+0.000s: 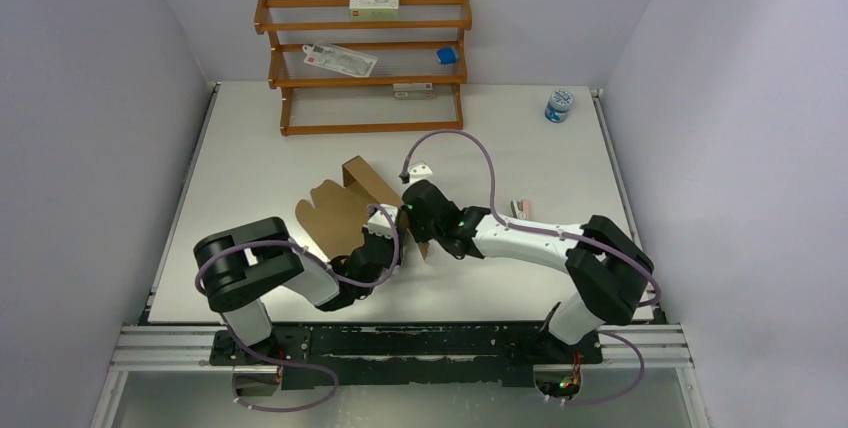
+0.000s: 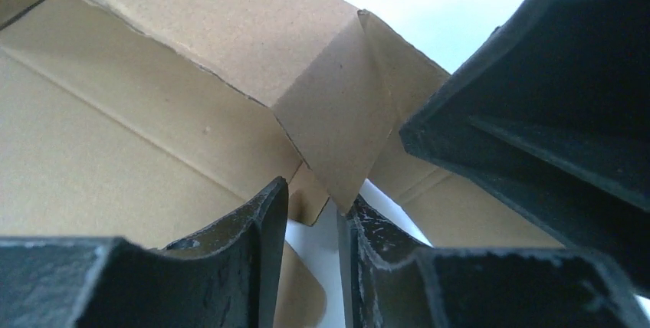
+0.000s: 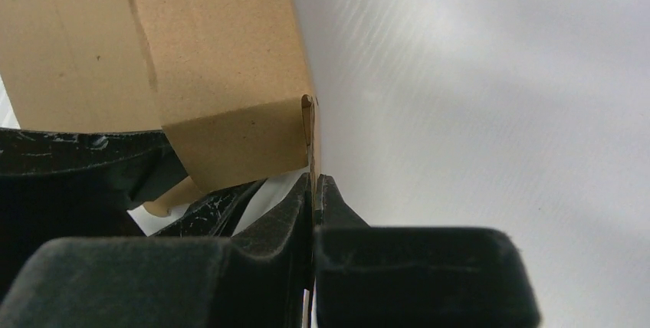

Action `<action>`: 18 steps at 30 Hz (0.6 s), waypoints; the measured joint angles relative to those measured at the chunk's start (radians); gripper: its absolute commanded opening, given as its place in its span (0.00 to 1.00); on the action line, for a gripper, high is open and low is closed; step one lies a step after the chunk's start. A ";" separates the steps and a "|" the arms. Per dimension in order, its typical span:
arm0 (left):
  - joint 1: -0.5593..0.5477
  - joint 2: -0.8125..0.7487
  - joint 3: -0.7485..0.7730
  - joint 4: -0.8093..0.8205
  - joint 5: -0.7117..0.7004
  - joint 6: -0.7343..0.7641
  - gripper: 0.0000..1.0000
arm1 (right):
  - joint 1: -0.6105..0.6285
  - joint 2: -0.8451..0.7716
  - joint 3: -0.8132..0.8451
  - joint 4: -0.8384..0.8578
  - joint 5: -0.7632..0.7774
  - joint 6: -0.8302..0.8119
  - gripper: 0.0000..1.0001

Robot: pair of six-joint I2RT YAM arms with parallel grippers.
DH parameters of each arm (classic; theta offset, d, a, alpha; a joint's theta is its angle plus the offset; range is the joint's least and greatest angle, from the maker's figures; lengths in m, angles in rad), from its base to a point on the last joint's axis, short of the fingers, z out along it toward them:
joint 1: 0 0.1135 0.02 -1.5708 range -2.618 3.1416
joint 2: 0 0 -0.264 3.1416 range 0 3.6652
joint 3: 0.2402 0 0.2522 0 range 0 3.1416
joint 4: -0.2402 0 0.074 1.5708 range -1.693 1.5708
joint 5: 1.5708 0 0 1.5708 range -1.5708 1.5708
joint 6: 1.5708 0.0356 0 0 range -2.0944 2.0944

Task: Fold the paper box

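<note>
The paper box (image 1: 335, 213) is plain brown cardboard, partly erected at the table's middle, with flaps standing up. In the left wrist view its panels (image 2: 153, 113) fill the frame. My left gripper (image 2: 314, 198) is open by a narrow gap, and a folded flap's corner (image 2: 337, 159) dips to the mouth of that gap and touches the right finger (image 2: 368, 228). From above, the left gripper (image 1: 385, 233) sits at the box's near right corner. My right gripper (image 3: 314, 184) is shut on the thin edge of a box wall (image 3: 222, 52). It meets the box from the right (image 1: 418, 233).
A wooden shelf rack (image 1: 365, 63) with printed cartons stands at the back. A blue-and-white jar (image 1: 559, 105) sits at the back right. A small pink-and-white item (image 1: 521, 209) lies to the right of the grippers. Walls close in on both sides.
</note>
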 measured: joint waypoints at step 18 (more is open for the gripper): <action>0.174 -0.294 -0.066 -0.230 0.061 -0.085 0.54 | 0.018 0.056 0.050 -0.015 0.071 0.000 0.00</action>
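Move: My left hand sits low with its fingers part open around the folded corner flap, about 1 cm ahead of it. From that hand the box's flat base panel has its middle about 8 cm left, 3 ahead and 3 below; the upright side wall is some 4 cm left and 7 ahead. My right hand already pinches the wall's end flap between its fingertips; from it the base panel lies about 12 cm left, 3 ahead and 6 below. I open my left fingers wider around the corner flap and lift that hand clear, about 3.5 cm up, then sweep it left some 6 cm and a little forward over the base panel, turning slightly counter-clockwise. My right hand eases forward about a centimetre and keeps its pinch on the end flap. ##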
